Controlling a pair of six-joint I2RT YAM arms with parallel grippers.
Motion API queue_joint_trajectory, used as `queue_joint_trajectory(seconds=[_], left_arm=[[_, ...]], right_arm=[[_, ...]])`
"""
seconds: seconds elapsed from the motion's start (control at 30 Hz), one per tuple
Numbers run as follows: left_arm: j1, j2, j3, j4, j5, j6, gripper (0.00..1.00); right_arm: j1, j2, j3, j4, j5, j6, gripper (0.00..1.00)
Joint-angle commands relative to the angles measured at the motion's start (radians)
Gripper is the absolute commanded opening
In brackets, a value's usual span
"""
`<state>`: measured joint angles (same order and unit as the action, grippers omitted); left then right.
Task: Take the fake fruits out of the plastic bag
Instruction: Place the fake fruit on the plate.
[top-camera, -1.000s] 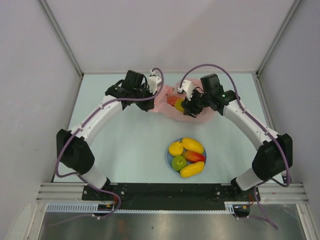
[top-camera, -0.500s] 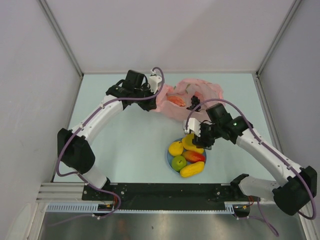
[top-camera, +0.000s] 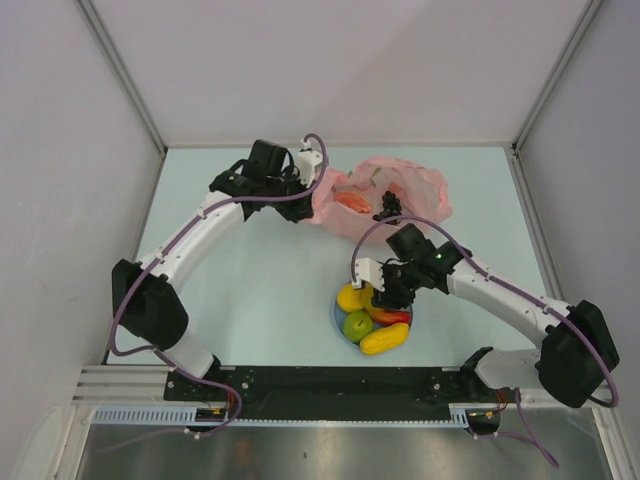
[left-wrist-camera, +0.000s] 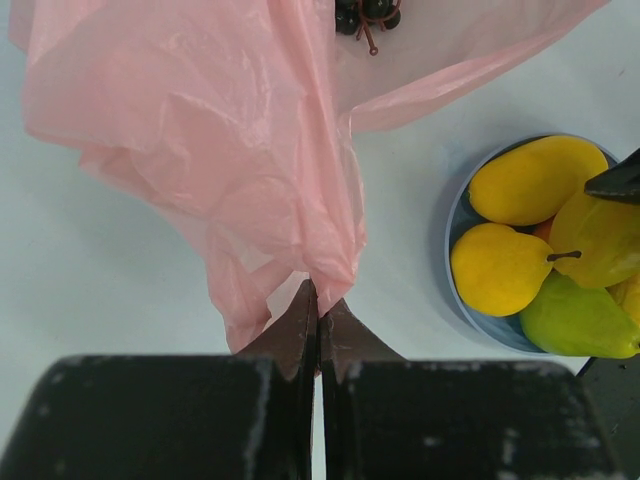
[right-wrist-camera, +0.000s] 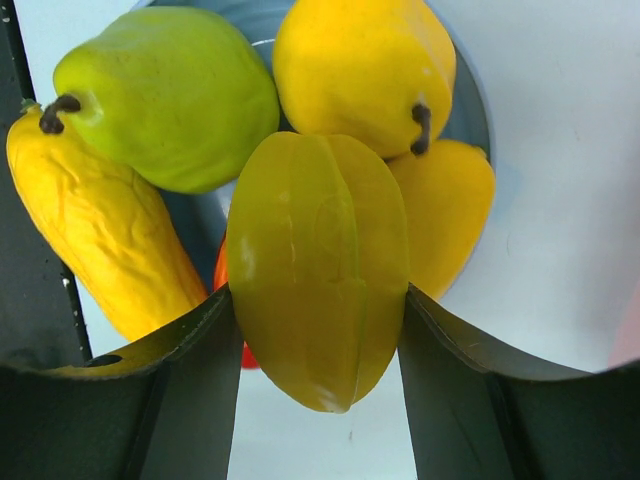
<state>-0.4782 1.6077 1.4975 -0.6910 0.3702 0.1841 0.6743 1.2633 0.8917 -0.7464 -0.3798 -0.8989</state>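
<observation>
The pink plastic bag (top-camera: 400, 190) lies at the back of the table. My left gripper (top-camera: 311, 190) is shut on its left edge; the left wrist view shows the tips (left-wrist-camera: 320, 300) pinching the pink film (left-wrist-camera: 250, 150). A red watermelon slice (top-camera: 350, 200) and a dark grape bunch (top-camera: 386, 205) lie in the bag's mouth; the grapes (left-wrist-camera: 365, 12) also show in the left wrist view. My right gripper (top-camera: 385, 290) is shut on a yellow-green starfruit (right-wrist-camera: 320, 270) just above the blue plate (top-camera: 336, 318).
The plate (right-wrist-camera: 468, 115) holds a green pear (right-wrist-camera: 170, 95), a yellow pear (right-wrist-camera: 360, 70), a bumpy yellow fruit (right-wrist-camera: 95, 230), a yellow mango (right-wrist-camera: 450, 210) and a red-orange fruit (top-camera: 395, 316). White walls close in the table on three sides.
My right gripper has carried the starfruit from the bag's mouth forward to above the plate. The bag has spread open to the right. The left arm has not moved.
</observation>
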Motion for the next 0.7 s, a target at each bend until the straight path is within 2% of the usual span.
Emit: queue_joint_trajectory(seconds=[0.0,0.03,0.07,0.1,0.13,0.2,0.37,0.5,0.57,0.67], left_arm=[[0.004,-0.051,-0.014,0.018,0.012,0.002,0.00],[0.004,-0.052,-0.017,0.018,0.012,0.003,0.00],[0.004,-0.054,-0.020,0.018,0.012,0.002,0.00],[0.004,-0.057,-0.022,0.018,0.010,0.003,0.00],[0.004,-0.060,-0.022,0.018,0.010,0.002,0.00],[0.004,-0.058,-0.025,0.019,0.013,0.002,0.00],[0.004,-0.051,-0.020,0.021,0.026,-0.002,0.00],[0.004,-0.046,-0.019,0.024,0.035,-0.005,0.00],[0.004,-0.042,-0.020,0.025,0.044,-0.009,0.00],[0.004,-0.037,-0.022,0.024,0.050,-0.011,0.00]], right_arm=[[0.024,0.031,-0.004,0.068,0.024,-0.023,0.25],[0.025,0.034,-0.005,0.071,0.028,-0.021,0.29],[0.025,0.036,-0.008,0.085,0.035,-0.020,0.39],[0.024,0.031,-0.011,0.090,0.047,-0.018,0.45],[0.024,0.027,-0.013,0.103,0.053,-0.015,0.69],[0.018,0.001,-0.014,0.107,0.062,-0.018,0.81],[0.013,-0.096,-0.013,0.038,0.078,-0.037,0.87],[0.004,-0.240,0.015,-0.014,0.087,-0.063,0.92],[-0.005,-0.318,0.021,0.007,0.110,-0.061,0.95],[-0.057,-0.357,0.021,0.148,0.133,0.009,0.99]])
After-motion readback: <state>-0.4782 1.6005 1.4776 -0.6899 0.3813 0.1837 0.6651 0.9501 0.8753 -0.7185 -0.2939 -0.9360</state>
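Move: The yellow-green star fruit is already in the right fingers, low over the plate, whose middle lies about 3 cm back, 1 cm left and 8 cm below. Under it, some 5 cm down, the yellow mango sits 2 cm ahead and 1 cm right, the yellow pear 6 cm left and level with the hand, the red mango 3 cm back and 2 cm right. From the left hand the plate is roughly 19 cm back, 14 cm right and 18 cm below. The star fruit is eased about 1 cm left and a touch down onto the fruits on the plate, then let go as the right fingers spread from part-open to nearly full width. The empty hand rises some 8 cm off the pile, drifting about 2 cm right, with its fingertips swinging forward by roughly 20 degrees. ##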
